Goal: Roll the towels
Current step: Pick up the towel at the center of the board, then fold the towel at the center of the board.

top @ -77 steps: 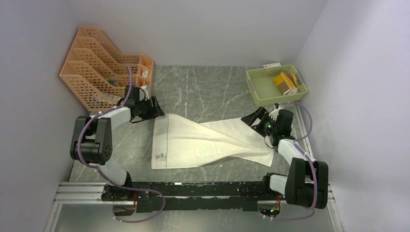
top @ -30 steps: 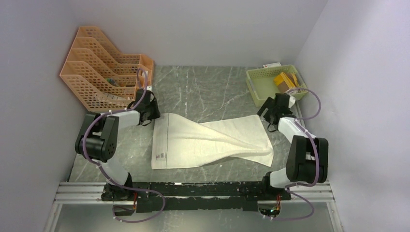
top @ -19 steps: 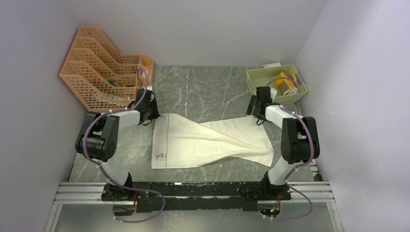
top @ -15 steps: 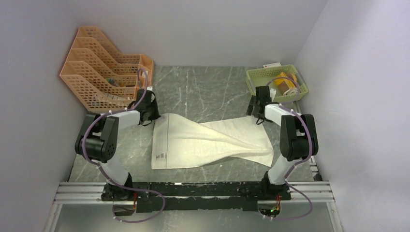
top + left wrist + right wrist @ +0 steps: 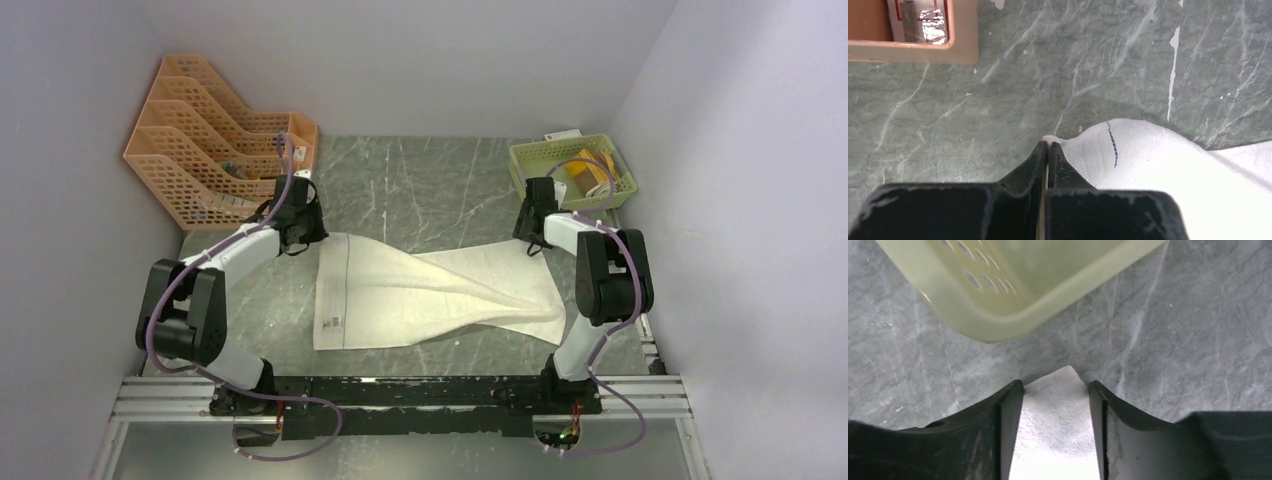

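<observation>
A cream-white towel (image 5: 430,290) lies spread and twisted on the marble table. My left gripper (image 5: 318,238) is shut on its far left corner, and the left wrist view shows the cloth (image 5: 1148,165) pinched at the tips of that gripper (image 5: 1047,145) and lifted into a small hump. My right gripper (image 5: 533,240) is at the towel's far right corner. In the right wrist view its jaws (image 5: 1055,384) stand apart, with the corner (image 5: 1055,430) between them. A mustard-yellow and brown packet (image 5: 588,168) sits in the green basket.
The green basket (image 5: 520,175) stands at the back right, its wall (image 5: 998,325) just beyond my right fingers. An orange file rack (image 5: 200,150) fills the back left, its base (image 5: 913,50) a little beyond my left gripper.
My left gripper has shut on the towel's far left corner. The right gripper swung left to the far right corner, and its jaws have narrowed around it.
</observation>
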Controlling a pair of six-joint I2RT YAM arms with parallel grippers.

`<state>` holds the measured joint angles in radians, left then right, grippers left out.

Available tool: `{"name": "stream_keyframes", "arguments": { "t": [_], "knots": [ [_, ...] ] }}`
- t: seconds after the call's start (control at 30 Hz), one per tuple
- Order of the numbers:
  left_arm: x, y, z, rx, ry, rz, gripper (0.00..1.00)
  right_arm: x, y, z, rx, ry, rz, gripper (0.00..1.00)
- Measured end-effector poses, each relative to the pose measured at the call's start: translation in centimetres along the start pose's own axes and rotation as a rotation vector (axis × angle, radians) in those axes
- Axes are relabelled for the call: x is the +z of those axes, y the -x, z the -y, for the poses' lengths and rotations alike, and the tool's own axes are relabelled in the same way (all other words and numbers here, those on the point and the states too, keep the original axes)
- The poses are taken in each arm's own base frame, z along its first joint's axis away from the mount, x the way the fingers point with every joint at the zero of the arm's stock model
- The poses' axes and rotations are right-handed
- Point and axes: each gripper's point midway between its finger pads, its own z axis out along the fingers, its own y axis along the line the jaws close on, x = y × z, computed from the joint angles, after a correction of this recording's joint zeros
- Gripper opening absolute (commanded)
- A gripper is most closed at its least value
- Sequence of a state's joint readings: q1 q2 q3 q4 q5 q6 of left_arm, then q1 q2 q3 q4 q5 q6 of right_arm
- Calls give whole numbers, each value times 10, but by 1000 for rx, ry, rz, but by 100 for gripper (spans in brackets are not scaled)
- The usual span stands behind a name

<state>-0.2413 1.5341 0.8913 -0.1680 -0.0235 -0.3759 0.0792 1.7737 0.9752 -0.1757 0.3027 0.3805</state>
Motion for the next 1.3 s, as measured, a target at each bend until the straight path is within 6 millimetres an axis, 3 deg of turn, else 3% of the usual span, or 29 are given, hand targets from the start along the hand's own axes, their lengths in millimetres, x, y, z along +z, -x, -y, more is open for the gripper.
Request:
{"name": "stream_keyframes", "arguments": {
  "t": [0.23,0.33,0.53,0.63,0.77,0.97,1.17,1.3],
  "knots": [
    [-2,-5,-3,3,11,-22,7,6,5,-11,12,42,14,28],
    [-3,-8,-4,3,15,-32,7,8,8,-14,15,53,19,13],
    [-4,-10,-8,35,30,-47,7,9,11,-14,22,57,24,11],
    [-7,-4,-11,50,44,-42,7,5,9,-11,23,52,25,4],
    [-12,15,-20,56,61,-20,7,-13,4,-2,26,46,20,0],
    [-22,57,-35,74,88,31,7,-59,30,-4,80,135,144,0],
    [-22,102,-32,145,86,92,7,-64,41,-14,100,193,187,0],
    [-24,111,-33,170,87,108,7,-70,46,-19,106,222,200,0]
  ]
}}
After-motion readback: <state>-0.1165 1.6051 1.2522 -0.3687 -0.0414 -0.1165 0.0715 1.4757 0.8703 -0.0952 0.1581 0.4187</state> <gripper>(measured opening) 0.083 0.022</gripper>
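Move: The right hand, low over the table, has the towel's far-right corner between its open fingers, about 1 cm ahead and 1 cm lower; the green basket's middle lies some 14 cm ahead and 11 cm right. The left hand already holds the far-left corner about 6 cm up. From it, the rack's near small compartment, beside which it will carry the corner, lies about 14 cm ahead, 6 cm left and some 3 cm lower. The right fingers pinch the towel's corner shut while the hand noses about 2 cm forward; it then eases back a little, rises about 8 cm and tips up some 15 degrees. The left hand keeps its grip, drifts back slightly, then climbs while swinging forward and left towards the rack, drawing its corner away from the right hand's. ##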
